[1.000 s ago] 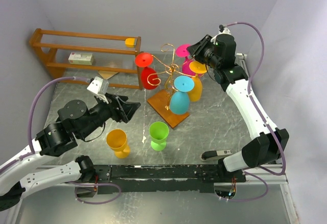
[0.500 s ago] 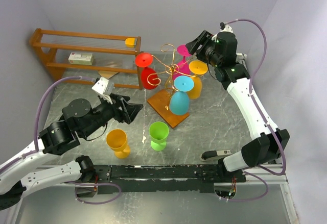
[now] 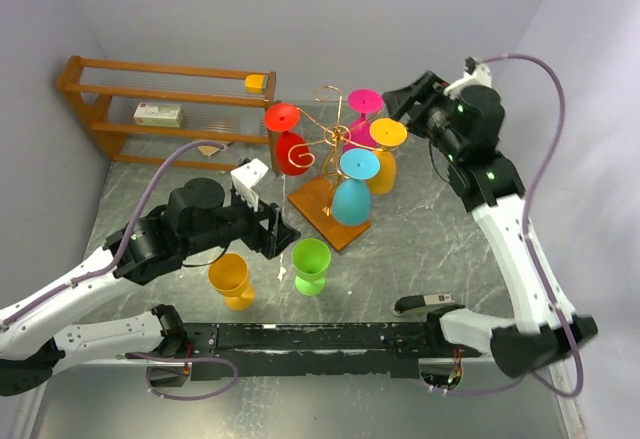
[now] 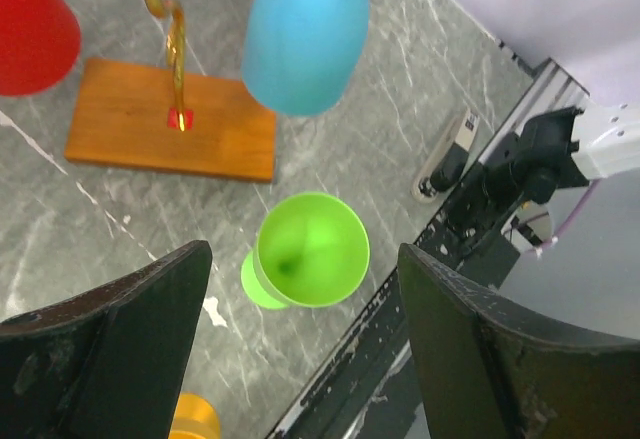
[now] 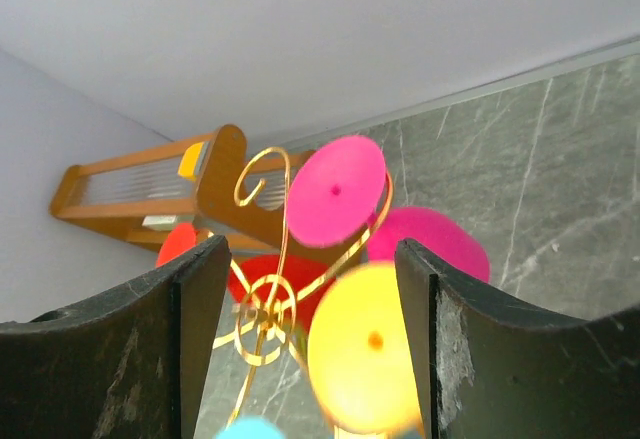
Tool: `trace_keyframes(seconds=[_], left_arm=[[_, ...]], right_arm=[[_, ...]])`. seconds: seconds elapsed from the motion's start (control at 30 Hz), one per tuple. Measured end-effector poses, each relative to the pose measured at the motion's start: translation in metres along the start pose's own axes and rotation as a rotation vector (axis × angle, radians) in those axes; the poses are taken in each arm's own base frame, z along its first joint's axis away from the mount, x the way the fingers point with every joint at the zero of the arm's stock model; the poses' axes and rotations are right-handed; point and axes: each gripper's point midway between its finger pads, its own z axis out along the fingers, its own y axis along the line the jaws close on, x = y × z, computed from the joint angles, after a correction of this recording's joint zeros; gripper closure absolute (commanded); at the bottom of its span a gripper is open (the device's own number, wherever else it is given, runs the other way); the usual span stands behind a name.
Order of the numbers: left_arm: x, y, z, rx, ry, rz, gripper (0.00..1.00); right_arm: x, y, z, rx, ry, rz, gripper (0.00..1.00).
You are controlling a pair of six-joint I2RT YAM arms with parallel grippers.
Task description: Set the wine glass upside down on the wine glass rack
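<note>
The gold wire rack [image 3: 325, 131] stands on its orange-brown wooden base [image 3: 318, 209]. Red [image 3: 290, 151], pink [image 3: 363, 102], yellow [image 3: 386, 135] and blue [image 3: 350, 197] glasses hang upside down on it. A green wine glass [image 3: 310, 263] and an orange one [image 3: 231, 278] stand upright on the table in front. My left gripper [image 3: 281, 231] is open just left of and above the green glass [image 4: 310, 249], which shows between its fingers. My right gripper [image 3: 401, 102] is open and empty, off to the right of the pink glass [image 5: 335, 190] and the rack's top [image 5: 262, 309].
A brown wooden shelf unit [image 3: 165, 109] stands at the back left with a small box and an orange item on it. A dark tool [image 3: 425, 303] lies near the front right edge. A wall closes in on the right side.
My left gripper has swung right and forward, from left of the orange glass to over the green glass. My right gripper has drawn back right and up, away from the pink glass.
</note>
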Motion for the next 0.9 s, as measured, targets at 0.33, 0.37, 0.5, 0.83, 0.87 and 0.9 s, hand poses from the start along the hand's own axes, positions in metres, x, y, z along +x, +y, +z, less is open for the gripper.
trace_keyframes(seconds=[0.33,0.37,0.5,0.83,0.87,0.9], left_arm=[[0.049,0.0,0.0,-0.005,0.186,-0.105,0.16],[0.055,0.001,0.003,-0.014,0.211,-0.117,0.17],[0.091,0.01,0.014,-0.073,0.334,-0.173,0.24],[0.117,0.023,0.032,-0.2,0.421,-0.274,0.37],[0.12,0.024,0.034,-0.208,0.431,-0.277,0.38],[0.122,0.025,0.036,-0.215,0.44,-0.279,0.39]], right_arm=[[0.002,-0.011,-0.115,0.013,-0.063,0.021,0.33],[0.004,-0.013,-0.121,0.015,-0.061,0.024,0.33],[0.018,-0.021,-0.143,0.031,-0.03,0.027,0.33],[0.06,-0.043,-0.156,0.058,0.079,0.004,0.34],[0.061,-0.043,-0.156,0.053,0.084,0.002,0.34],[0.062,-0.043,-0.156,0.051,0.088,0.0,0.34]])
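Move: The upright green glass stands about 7 cm to the right of my left hand, some 4 cm farther out and 22 cm below. The upright yellow glass is about 10 cm to my left hand's left, 2 cm out; the hanging blue glass is roughly 14 cm ahead, 14 cm right and 8 cm lower. From my right hand the hung pink glass lies about 6 cm ahead, 5 cm left and 12 cm down, the green glass some 15 cm back, 17 cm left and 33 cm below. I sink my left hand about 13 cm towards the green glass, tipping the fingers some 30 degrees further down and narrowing them while still well open, and stop short of gripping. Meanwhile I pull my open, empty right hand back about 16 cm and a little to the right, away from the hung pink glass, dipping towards the end. ##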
